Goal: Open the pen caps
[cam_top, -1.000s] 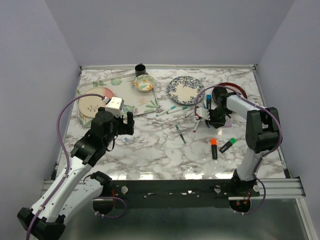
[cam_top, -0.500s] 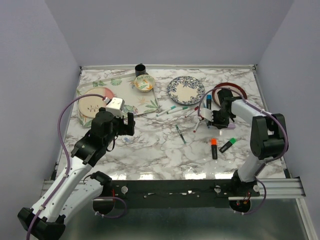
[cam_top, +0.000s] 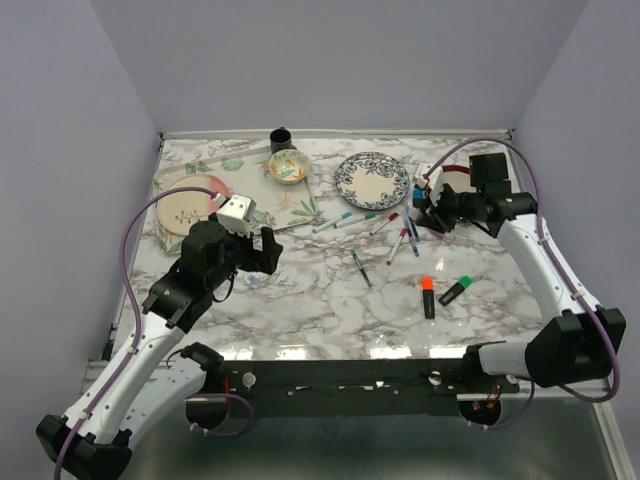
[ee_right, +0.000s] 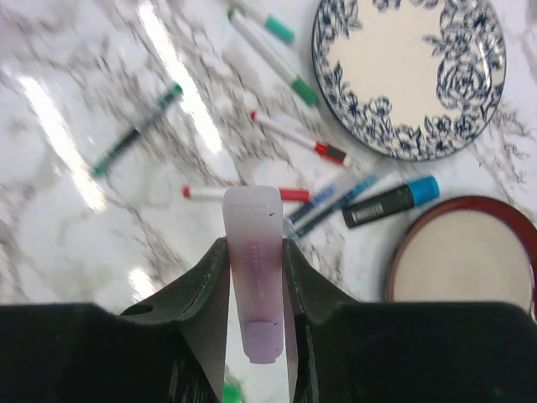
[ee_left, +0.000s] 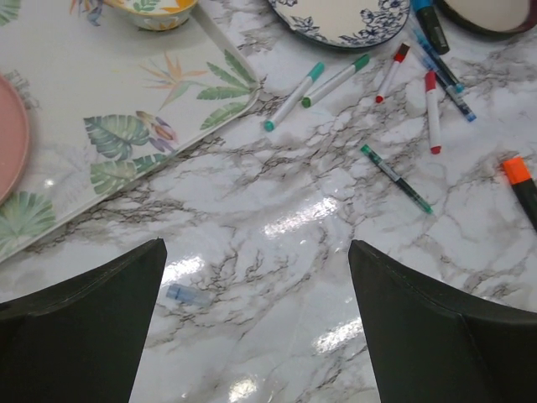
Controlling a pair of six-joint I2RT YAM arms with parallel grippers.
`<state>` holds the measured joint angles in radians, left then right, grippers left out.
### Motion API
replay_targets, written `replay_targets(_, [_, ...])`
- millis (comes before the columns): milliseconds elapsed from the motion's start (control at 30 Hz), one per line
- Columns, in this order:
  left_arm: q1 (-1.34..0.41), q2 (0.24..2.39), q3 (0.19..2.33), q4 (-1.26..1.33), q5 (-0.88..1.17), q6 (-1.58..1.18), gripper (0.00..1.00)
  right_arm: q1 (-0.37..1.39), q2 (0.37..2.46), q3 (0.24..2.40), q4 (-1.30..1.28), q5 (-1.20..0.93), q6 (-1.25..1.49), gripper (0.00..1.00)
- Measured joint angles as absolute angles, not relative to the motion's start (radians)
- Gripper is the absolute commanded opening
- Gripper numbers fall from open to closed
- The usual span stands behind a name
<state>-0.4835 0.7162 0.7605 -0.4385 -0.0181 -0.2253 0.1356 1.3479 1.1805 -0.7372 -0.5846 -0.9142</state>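
Observation:
My right gripper (ee_right: pixel 254 243) is shut on a stubby lilac highlighter (ee_right: pixel 256 277), held off the table above the pens; from above this gripper (cam_top: pixel 432 203) hangs by the patterned plate. Loose pens lie below: teal-ended ones (cam_top: pixel 345 220), red-ended ones (cam_top: pixel 400 243), a dark green one (cam_top: pixel 361 268), a blue-capped black highlighter (ee_right: pixel 390 201), an orange highlighter (cam_top: pixel 428 296) and a green one (cam_top: pixel 455 290). A small pale blue pen cap (ee_left: pixel 186 294) lies alone on the marble. My left gripper (ee_left: pixel 256 248) hovers open over it, fingers wide apart and empty.
A blue floral plate (cam_top: pixel 372 178) and a red-rimmed plate (ee_right: pixel 461 269) sit behind the pens. On the left are a leaf-print tray (cam_top: pixel 290 208), a small bowl (cam_top: pixel 287 166), a pink plate (cam_top: pixel 185 205) and a black cup (cam_top: pixel 281 138).
My right arm has risen and swung back to the right, carrying the lilac highlighter off the table. The left gripper has shifted slightly to the right.

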Motion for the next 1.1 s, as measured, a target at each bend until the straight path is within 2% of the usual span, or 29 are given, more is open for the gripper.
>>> replay_targets(200, [-0.484,0.717,0.737,-0.354,0.112,-0.34,0.99,0.136,1.231,1.144,-0.564,-0.805,-0.488,0.01])
replay_targets(300, [-0.513,0.719,0.693,-0.276,0.153,-0.435,0.99,0.136,1.186,1.035,-0.404,-0.908,-0.251,0.01])
replay_targets(467, [-0.686,0.767,0.611,-0.139,0.145,-0.572,0.99,0.136,1.128,0.811,-0.199,-0.899,0.07,0.01])
replay_targets(633, [-0.886,0.9,0.586,0.015,0.059,-0.673,0.99,0.135,1.048,0.69,-0.072,-0.834,0.312,0.01])
replay_targets(933, [-1.013,1.17,0.642,0.195,-0.068,-0.761,0.97,0.135,1.068,0.665,0.001,-0.771,0.49,0.01])
replay_targets(1100, [-1.031,1.28,0.709,0.231,-0.121,-0.799,0.91,0.135,1.086,0.664,0.016,-0.748,0.55,0.01])
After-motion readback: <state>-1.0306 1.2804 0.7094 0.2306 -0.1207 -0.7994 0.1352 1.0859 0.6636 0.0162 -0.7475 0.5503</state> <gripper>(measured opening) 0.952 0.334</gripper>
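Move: The purple highlighter is already pinched in the right fingers, roughly 34 cm to the left gripper's right, 8 cm ahead and 4 cm lower. On the table some 21 cm below the left hand, the green pen lies 20 cm right and 4 cm ahead, the orange highlighter 36 cm right and 3 cm back. From the right hand, the left gripper is about 34 cm left, 8 cm back and 4 cm higher. Left gripper, open, swings about 22 cm right towards the highlighter, which the right hand keeps, shifting left and turning. ##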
